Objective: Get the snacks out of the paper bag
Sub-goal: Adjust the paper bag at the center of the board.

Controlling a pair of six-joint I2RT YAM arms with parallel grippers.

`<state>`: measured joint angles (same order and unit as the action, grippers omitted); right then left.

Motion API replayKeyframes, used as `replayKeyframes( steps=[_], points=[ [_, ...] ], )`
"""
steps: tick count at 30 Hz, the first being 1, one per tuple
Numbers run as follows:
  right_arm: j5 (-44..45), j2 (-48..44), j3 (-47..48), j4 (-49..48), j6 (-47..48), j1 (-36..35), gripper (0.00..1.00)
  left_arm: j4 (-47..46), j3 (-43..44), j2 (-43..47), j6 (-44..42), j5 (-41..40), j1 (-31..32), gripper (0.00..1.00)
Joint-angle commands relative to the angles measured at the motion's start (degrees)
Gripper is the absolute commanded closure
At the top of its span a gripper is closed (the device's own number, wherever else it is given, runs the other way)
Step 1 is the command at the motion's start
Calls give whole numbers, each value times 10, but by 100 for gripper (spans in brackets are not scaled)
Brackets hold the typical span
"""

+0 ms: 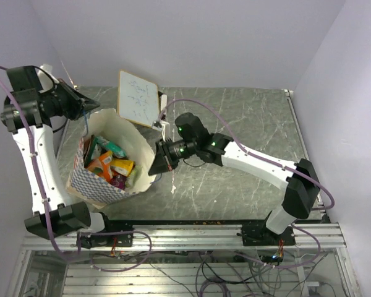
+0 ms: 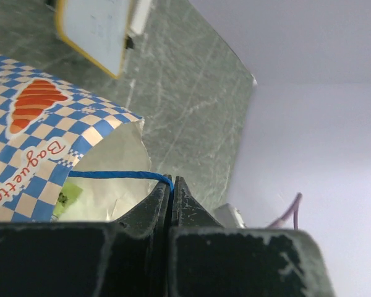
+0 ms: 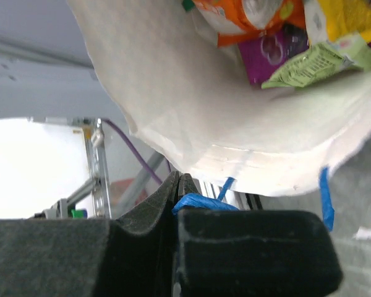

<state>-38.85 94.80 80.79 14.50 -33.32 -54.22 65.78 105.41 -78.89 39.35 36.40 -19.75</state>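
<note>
The paper bag [image 1: 96,185] stands open at the left of the table, its blue-and-white checkered outside [image 2: 37,130] facing the left wrist view. Several snacks [image 1: 111,164] lie inside: green, orange, yellow and magenta packets. My left gripper [image 1: 93,104] sits at the bag's far rim, shut on the thin blue cord handle [image 2: 111,174]. My right gripper [image 1: 153,168] is at the bag's right rim, shut on the other blue handle [image 3: 204,201]. In the right wrist view the purple packet [image 3: 272,55] and the orange packet [image 3: 235,18] show inside the cream wall [image 3: 191,111].
A white board with scribbles [image 1: 138,98] leans just behind the bag, and its edge [image 2: 93,28] shows in the left wrist view. Grey marble tabletop [image 1: 235,117] stretches right of the bag. The metal rail [image 1: 185,238] runs along the near edge.
</note>
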Motion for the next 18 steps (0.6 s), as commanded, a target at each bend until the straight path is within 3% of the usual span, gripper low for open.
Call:
replayKeyframes(
  steps=[1, 5, 11, 14, 18],
  points=[
    [-26, -59, -56, -22, 28, 0, 100, -168, -54, 64, 45, 57, 90, 93],
    [-17, -69, -65, 19, 54, 1, 100, -181, -93, 84, 55, 9, 175, 93],
    [28, -70, -62, 61, 67, 1, 96, -205, -127, 109, 68, 6, 200, 93],
    [75, -73, -46, 113, 97, 3, 86, -155, -115, 105, 37, -15, 200, 93],
    [169, -89, -13, 228, 159, 9, 62, -147, -119, 109, 36, -11, 200, 93]
  ],
)
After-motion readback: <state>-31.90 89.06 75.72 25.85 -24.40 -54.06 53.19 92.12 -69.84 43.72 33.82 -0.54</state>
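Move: The paper bag hangs by its blue handles, one in each hand. Its middle lies about 8 cm back of the left hand, 3 cm to its right and 23 cm below; from the right hand it is some 20 cm left, 8 cm ahead and 10 cm below. In the bag, the yellow packet is roughly 9 cm back and 6 cm right of the left hand, 24 cm below; the whiteboard stands about 27 cm ahead, 8 cm right and 31 cm below that hand. Rightward and quick, the left hand carries its pinched blue handle about 10 cm and slightly back, turning some 15 degrees clockwise, then stops. The right hand eases right and down, roughly 4 cm each, away from the bag; late on it tips its fingertips down about 10 degrees and parts its fingers about a quarter of their range, the other handle still lying across them. ##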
